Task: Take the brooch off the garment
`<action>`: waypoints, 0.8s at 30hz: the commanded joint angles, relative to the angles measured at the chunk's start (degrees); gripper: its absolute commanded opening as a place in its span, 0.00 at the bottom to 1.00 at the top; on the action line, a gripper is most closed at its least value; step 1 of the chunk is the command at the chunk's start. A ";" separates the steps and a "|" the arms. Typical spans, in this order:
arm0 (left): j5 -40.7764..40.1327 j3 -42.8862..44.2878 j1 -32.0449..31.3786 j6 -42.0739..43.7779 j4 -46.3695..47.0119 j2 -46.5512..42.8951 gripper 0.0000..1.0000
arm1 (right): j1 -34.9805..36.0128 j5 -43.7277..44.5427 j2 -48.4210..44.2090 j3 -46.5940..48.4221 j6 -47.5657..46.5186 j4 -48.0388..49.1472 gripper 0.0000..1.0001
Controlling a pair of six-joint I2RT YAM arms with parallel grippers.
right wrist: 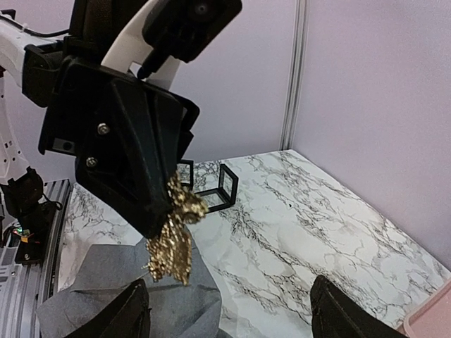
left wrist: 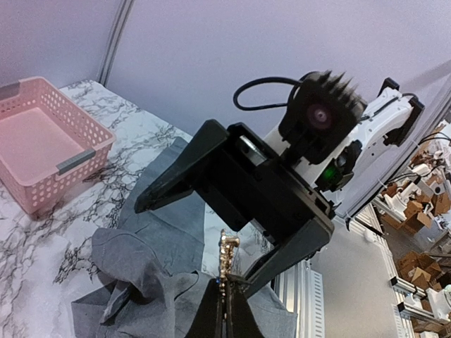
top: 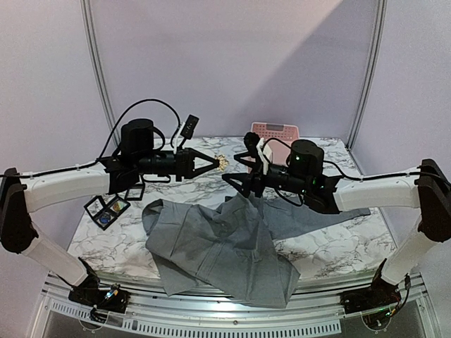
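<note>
The gold brooch (top: 222, 164) hangs in the air over the marble, pinched at the tips of my left gripper (top: 214, 163), which is shut on it. From the left wrist, the brooch (left wrist: 229, 255) stands up out of the closed fingers (left wrist: 211, 317). The grey garment (top: 211, 246) lies crumpled on the table below and toward the front, apart from the brooch. My right gripper (top: 237, 160) faces the left one, open, its jaws spread above and below the brooch with nothing between them. In the right wrist view the brooch (right wrist: 173, 239) dangles above the garment (right wrist: 120, 296).
A pink basket (top: 275, 131) stands at the back of the table, also visible from the left wrist (left wrist: 67, 141). Black display boxes (top: 107, 208) sit at the left (right wrist: 211, 184). The garment hangs over the table's front edge.
</note>
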 commanded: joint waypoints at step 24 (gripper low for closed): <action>2.77 1.06 -1.23 0.86 -0.53 0.82 0.00 | 0.58 -6.26 2.18 4.87 2.22 -3.01 0.46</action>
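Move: The brooch, already pinched in the left fingertips, sits about 2 cm to the right of the left hand point and level with it. From the right hand, open just beside it, it lies some 3 cm to the left, straight across and about 1 cm higher. The garment's middle is about 8 cm back, 3 cm left and 25 cm below the right hand; the pink basket is roughly 28 cm ahead, 18 cm right and 23 cm below. The brooch is held out nearly still by the left hand, fingers shut on it, while the right hand eases towards it: a bit over 1 cm left and up and about 1 cm back, turning some 5 degrees counter-clockwise. The right fingers go round the brooch and narrow from about three quarters open to half; whether a pad touches it can't be seen. ##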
